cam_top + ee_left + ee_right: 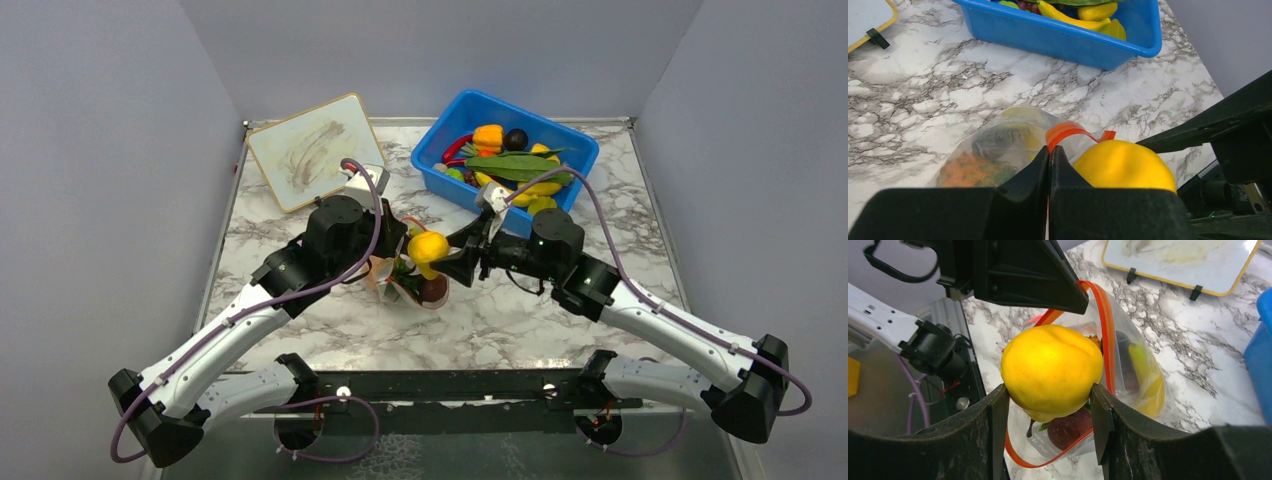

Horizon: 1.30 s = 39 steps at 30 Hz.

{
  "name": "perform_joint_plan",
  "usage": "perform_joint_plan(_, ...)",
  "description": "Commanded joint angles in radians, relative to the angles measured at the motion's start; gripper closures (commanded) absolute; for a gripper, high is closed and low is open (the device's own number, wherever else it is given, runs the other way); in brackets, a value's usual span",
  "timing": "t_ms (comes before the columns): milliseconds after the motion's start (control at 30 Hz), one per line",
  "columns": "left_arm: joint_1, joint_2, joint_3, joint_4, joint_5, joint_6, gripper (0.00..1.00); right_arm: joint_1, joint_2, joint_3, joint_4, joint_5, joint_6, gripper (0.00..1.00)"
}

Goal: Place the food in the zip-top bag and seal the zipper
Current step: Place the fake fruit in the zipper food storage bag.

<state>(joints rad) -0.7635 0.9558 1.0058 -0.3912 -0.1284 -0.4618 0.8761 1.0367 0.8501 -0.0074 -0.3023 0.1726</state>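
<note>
My right gripper (1048,392) is shut on a round yellow fruit (1051,370) and holds it just above the open mouth of the zip-top bag (1143,390). The red-orange zipper (1106,335) forms an open loop under the fruit. Inside the bag lie a dark red fruit (1070,429) and a yellow banana (1140,367). My left gripper (1049,152) is shut on the zipper (1068,132) and lifts that edge, with the bag (993,150) beyond it and the yellow fruit (1123,165) at its right. From above, both grippers meet over the bag (405,285) at mid-table.
A blue bin (436,160) with more toy food (515,165) stands at the back right, close behind the right arm. A yellow-framed whiteboard (310,150) lies at the back left. Grey walls enclose the marble table (500,320).
</note>
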Motion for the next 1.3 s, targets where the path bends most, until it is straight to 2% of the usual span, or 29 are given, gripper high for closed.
perform_joint_plan(0, 0.006, -0.022, 0.028, 0.024, 0.05, -0.018, 1.0, 0.032, 0.024, -0.007, 0.04, 0.094, -0.063, 0.66)
perform_joint_plan(467, 0.006, -0.086, -0.032, 0.089, 0.148, -0.043, 1.0, 0.123, 0.13, 0.007, 0.063, 0.244, -0.132, 0.65)
perform_joint_plan(867, 0.006, -0.114, -0.067, 0.119, 0.2, -0.071, 1.0, 0.138, 0.191, 0.019, 0.087, 0.32, -0.108, 0.65)
perform_joint_plan(1033, 0.006, -0.119, -0.076, 0.129, 0.21, -0.079, 1.0, 0.139, 0.226, 0.011, 0.124, 0.314, -0.043, 0.64)
perform_joint_plan(1267, 0.006, -0.12, -0.107, 0.152, 0.223, -0.091, 1.0, 0.14, 0.255, -0.059, 0.267, 0.27, 0.132, 0.62)
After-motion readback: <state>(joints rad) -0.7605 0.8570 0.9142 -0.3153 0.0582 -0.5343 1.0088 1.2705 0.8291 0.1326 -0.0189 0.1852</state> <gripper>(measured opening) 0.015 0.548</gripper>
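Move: The right hand holds the yellow fruit at its fingertips. The bag's open mouth has its middle about 4 cm left, roughly 1 cm ahead and some 6 cm below, with the dark red fruit about 2 cm left, 3 cm back and 11 cm down, and the pineapple some 6 cm left, 1 cm back, equally low. From the left hand, shut on the orange zipper rim, the yellow fruit is about 5 cm right, 3 cm back, level; the mouth's middle lies 2 cm back, 2 cm right, 6 cm down. The right hand, keeping its half-open grip on the yellow fruit, sinks about 7 cm while reaching some 4 cm left and a little forward, tipping its fingers some 10 degrees further down before easing partly back, and carries the fruit through the bag's mouth under the left fingertips. Meanwhile the left hand keeps the zipper rim pinched and draws it back about 3.5 cm and slightly right, turning a little clockwise, so that the rim comes over the fruit and the right fingertips. ##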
